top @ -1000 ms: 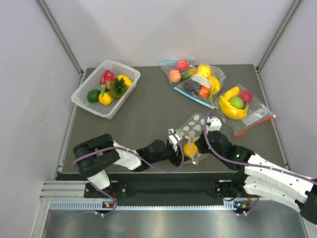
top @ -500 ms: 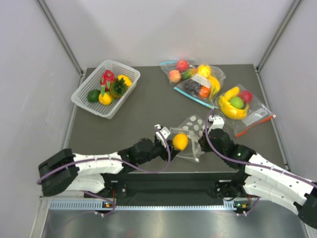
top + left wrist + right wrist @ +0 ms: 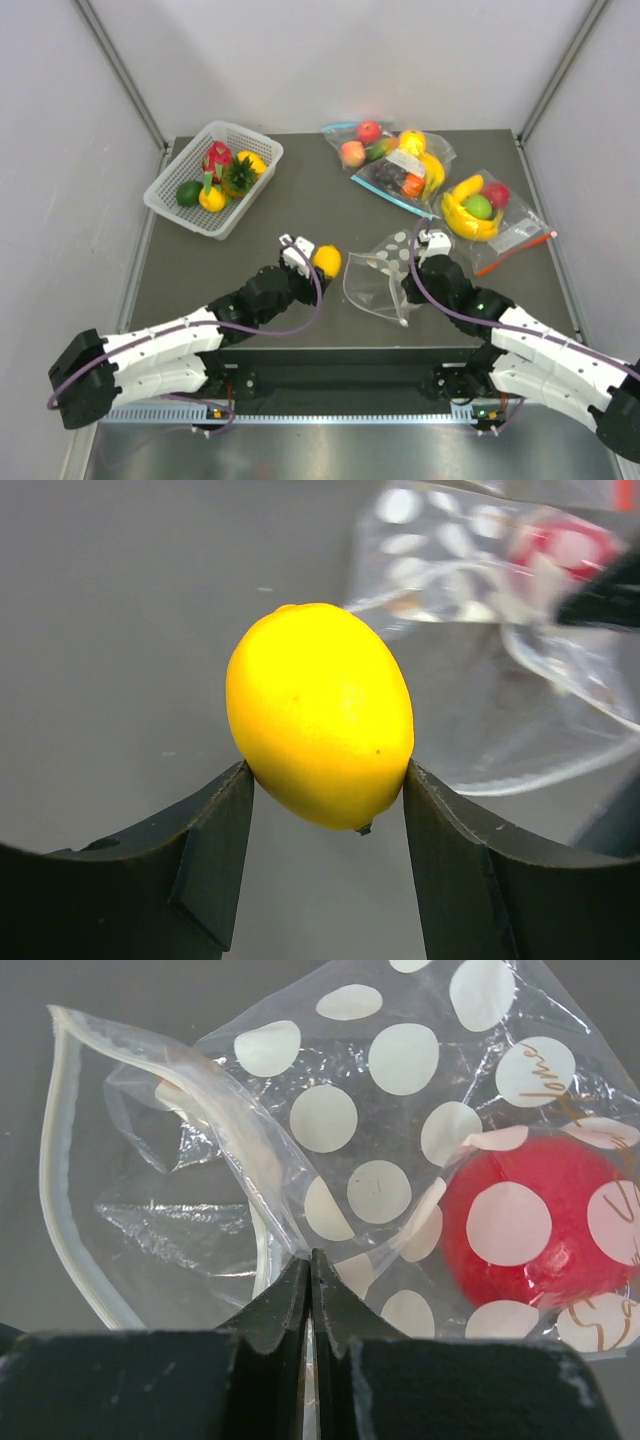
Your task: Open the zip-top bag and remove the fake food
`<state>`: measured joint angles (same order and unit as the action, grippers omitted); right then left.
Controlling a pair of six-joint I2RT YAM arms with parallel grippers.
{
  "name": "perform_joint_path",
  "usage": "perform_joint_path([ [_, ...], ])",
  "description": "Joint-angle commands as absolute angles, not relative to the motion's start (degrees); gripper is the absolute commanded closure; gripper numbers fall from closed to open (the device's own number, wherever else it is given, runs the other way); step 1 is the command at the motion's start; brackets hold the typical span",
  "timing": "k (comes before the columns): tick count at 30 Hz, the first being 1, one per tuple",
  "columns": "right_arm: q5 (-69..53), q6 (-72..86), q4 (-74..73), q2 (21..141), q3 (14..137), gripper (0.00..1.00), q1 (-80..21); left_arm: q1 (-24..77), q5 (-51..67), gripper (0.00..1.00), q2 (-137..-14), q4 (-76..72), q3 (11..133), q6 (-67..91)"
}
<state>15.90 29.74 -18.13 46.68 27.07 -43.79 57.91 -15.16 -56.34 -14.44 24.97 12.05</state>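
Observation:
The zip-top bag [image 3: 380, 275], clear with white dots, lies near the table's front with its mouth gaping toward the left. My right gripper [image 3: 412, 288] is shut on a fold of the bag [image 3: 400, 1110] near its zip edge, the fingertips [image 3: 298, 1285] pressed together on the plastic. A small red piece [image 3: 540, 1225] of fake food sits inside the bag. My left gripper [image 3: 312, 258] is outside the bag, to its left and above the table. It is shut on a yellow rounded fruit [image 3: 320, 710], held between both fingers [image 3: 215, 850]. The bag [image 3: 500, 610] shows blurred behind it.
A white basket [image 3: 256, 193] at the back left holds several toy fruits. Two other clear bags of fruit lie at the back right, one with a blue strip [image 3: 400, 165] and one with a red-orange strip [image 3: 485, 210]. Grey walls close in both sides.
My left gripper has pulled the yellow fruit out of the bag's mouth and carried it left and farther back. The right gripper has kept its pinch on the bag.

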Motion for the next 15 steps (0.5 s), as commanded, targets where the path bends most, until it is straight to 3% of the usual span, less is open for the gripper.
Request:
perform_joint_path([
  [1,15.03,28.39,-15.38,46.76,30.15,1.0,-42.89,51.79,-17.84,0.98,-53.97,-9.33,30.39,13.0],
  [9,12.75,27.34,-14.15,47.2,29.53,1.0,-41.75,23.66,-17.3,0.95,-50.01,-1.67,38.93,17.23],
  [15,10.11,26.81,-12.31,47.9,29.18,1.0,-40.96,6.17,-9.15,0.94,-58.52,-5.18,43.06,17.4],
])
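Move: The basket that the held yellow fruit is headed for has its middle about 20 cm ahead of the left gripper, some 24 cm to its left and roughly 9 cm below. In it, the pineapple lies about 19 cm ahead and 18 cm left of this gripper, the yellow pepper 14 cm ahead and 25 cm left. The open bag is 13 cm to its right and 2 cm back. From the right gripper, the basket is about 21 cm ahead and 43 cm left. Bring the left gripper quickly away from the open bag towards the basket, about 22 cm left and 14 cm forward while rising some 10 cm, keeping the yellow fruit pinched. Swing the hand about 45 degrees counter-clockwise on the way so the fingers end up pointing nearly straight forward. Let the right gripper stay put, shut on the bag's film. ##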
